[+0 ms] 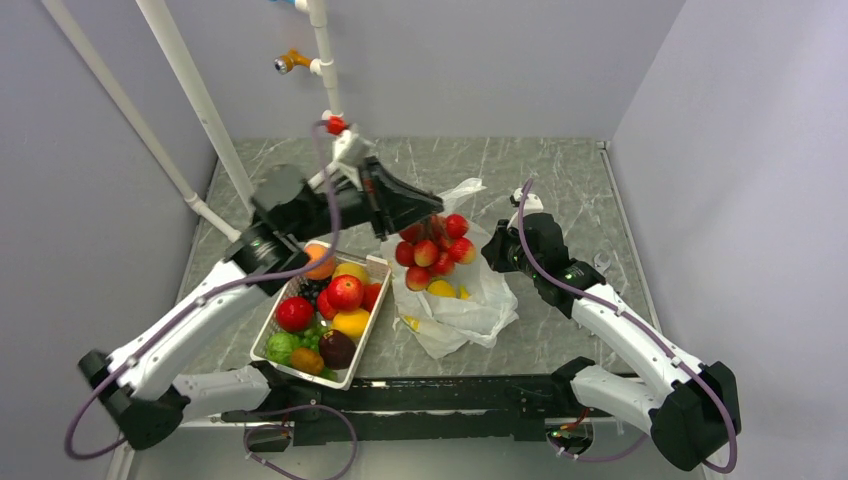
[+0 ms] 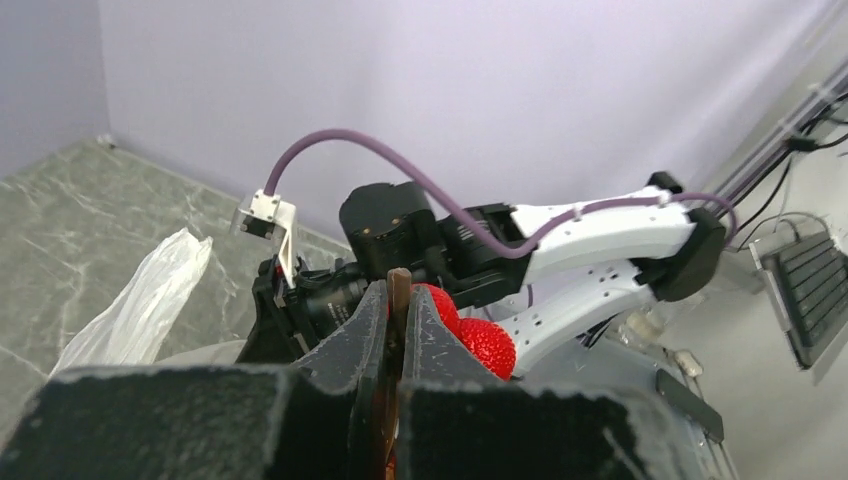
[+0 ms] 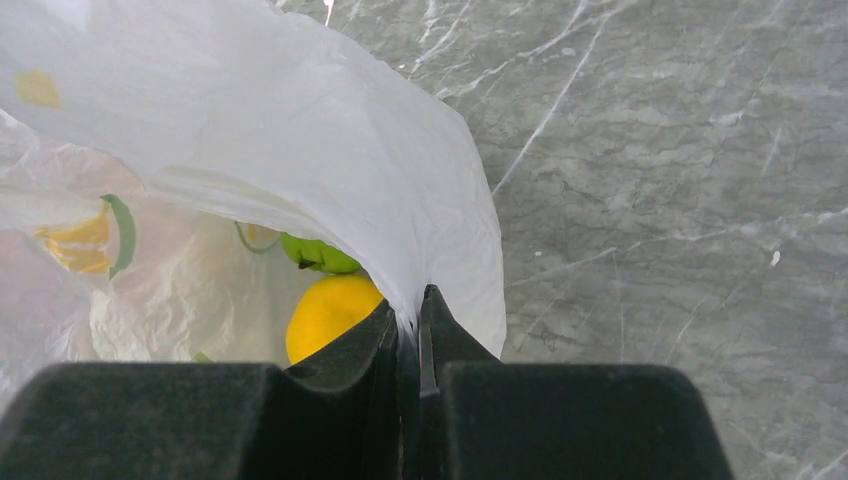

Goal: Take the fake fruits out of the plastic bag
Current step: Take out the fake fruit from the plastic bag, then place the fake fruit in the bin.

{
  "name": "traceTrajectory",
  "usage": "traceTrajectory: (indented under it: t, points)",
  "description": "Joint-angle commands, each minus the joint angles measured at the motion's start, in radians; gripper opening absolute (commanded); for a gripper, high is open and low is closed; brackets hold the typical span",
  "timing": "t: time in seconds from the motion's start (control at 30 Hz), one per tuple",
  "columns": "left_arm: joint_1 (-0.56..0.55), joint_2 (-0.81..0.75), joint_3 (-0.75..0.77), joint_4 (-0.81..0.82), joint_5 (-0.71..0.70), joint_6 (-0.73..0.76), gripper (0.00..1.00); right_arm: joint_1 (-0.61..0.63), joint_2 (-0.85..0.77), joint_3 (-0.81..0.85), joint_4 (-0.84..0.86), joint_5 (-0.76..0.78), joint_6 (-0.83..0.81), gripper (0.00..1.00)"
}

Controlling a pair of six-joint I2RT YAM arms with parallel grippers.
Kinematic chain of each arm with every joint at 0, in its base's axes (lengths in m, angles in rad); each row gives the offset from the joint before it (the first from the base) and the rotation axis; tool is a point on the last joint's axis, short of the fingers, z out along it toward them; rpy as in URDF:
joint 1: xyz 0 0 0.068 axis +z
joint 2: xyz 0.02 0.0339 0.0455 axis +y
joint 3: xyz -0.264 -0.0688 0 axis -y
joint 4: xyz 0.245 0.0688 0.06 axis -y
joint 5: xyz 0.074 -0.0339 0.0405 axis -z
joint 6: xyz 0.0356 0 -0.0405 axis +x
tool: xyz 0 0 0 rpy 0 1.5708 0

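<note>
My left gripper [image 1: 432, 208] is shut on the brown stem [image 2: 399, 290] of a bunch of red strawberry-like fruits [image 1: 435, 250], which hangs above the open mouth of the white plastic bag [image 1: 465, 305]. In the left wrist view two of the red fruits [image 2: 488, 345] show behind the fingers. My right gripper [image 1: 488, 252] is shut on the bag's right edge, and the thin film is pinched between its tips [image 3: 410, 318]. Inside the bag [image 3: 300, 150] lie a yellow-orange round fruit [image 3: 325, 312] and a green fruit [image 3: 318, 255].
A white mesh basket [image 1: 372, 318] holding several other fruits stands to the left of the bag, under my left forearm. White pipes [image 1: 190, 90] rise at the back left. Walls close in the marble tabletop [image 1: 560, 170] on three sides.
</note>
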Motion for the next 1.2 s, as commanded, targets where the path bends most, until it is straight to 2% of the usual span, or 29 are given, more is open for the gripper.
traceTrajectory:
  t: [0.0, 0.1, 0.23, 0.27, 0.4, 0.57, 0.7, 0.87, 1.0, 1.17]
  points:
    - [0.039, -0.155, 0.019, -0.126, -0.016, -0.025, 0.00, -0.002, -0.009, 0.005, 0.019, 0.013, -0.010, 0.10]
    - [0.048, -0.224, 0.052, -0.397, -0.166, 0.052, 0.00, -0.003, -0.003, 0.006, 0.013, 0.013, -0.016, 0.10]
    - [0.050, -0.313, 0.072, -0.738, -0.435, 0.118, 0.00, -0.003, -0.009, 0.000, 0.011, 0.014, -0.014, 0.10]
    - [0.050, -0.333, 0.062, -0.793, -0.517, 0.122, 0.00, -0.002, -0.010, -0.002, 0.012, 0.014, -0.013, 0.10]
    - [0.051, -0.407, -0.020, -0.951, -0.682, 0.074, 0.00, -0.004, -0.001, 0.006, 0.010, 0.010, -0.014, 0.10]
    - [0.053, -0.434, -0.151, -1.017, -0.808, -0.048, 0.00, -0.003, 0.014, 0.020, 0.008, 0.005, -0.014, 0.10]
    - [0.055, -0.429, -0.258, -1.001, -0.921, -0.126, 0.00, -0.003, 0.011, 0.025, -0.002, 0.005, -0.013, 0.10]
    - [0.078, -0.352, -0.291, -1.013, -1.069, -0.165, 0.00, -0.001, -0.002, 0.028, -0.016, 0.006, -0.012, 0.10]
    - [0.136, -0.313, -0.358, -0.888, -1.001, -0.118, 0.00, -0.002, -0.017, 0.026, -0.019, 0.005, -0.017, 0.10]
    - [0.184, -0.261, -0.391, -0.874, -1.023, -0.143, 0.00, -0.001, -0.053, 0.024, -0.006, -0.055, -0.032, 0.10]
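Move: Some 26 cm to the left hand's left, 2 cm ahead and 39 cm below sits the basket, bound for the red fruit bunch this hand already holds by its stem. In it the red apple lies 20 cm left and 4 ahead, the peach 26 left and 10 ahead. The plastic bag is roughly 5 cm ahead and 3 right, 37 below. From the right hand, the basket is about 33 cm left, 4 back and 12 below. Swinging away from the bag, the left hand carries the hanging bunch about 24 cm left, rising slightly at first, then sinking hard to end some 27 cm lower, over the basket. The wrist turns about 65 degrees counter-clockwise and tips, so fingers that pointed right now point forward and down, still shut on the stem. The right hand keeps pinching the bag's rim, nearly still. ##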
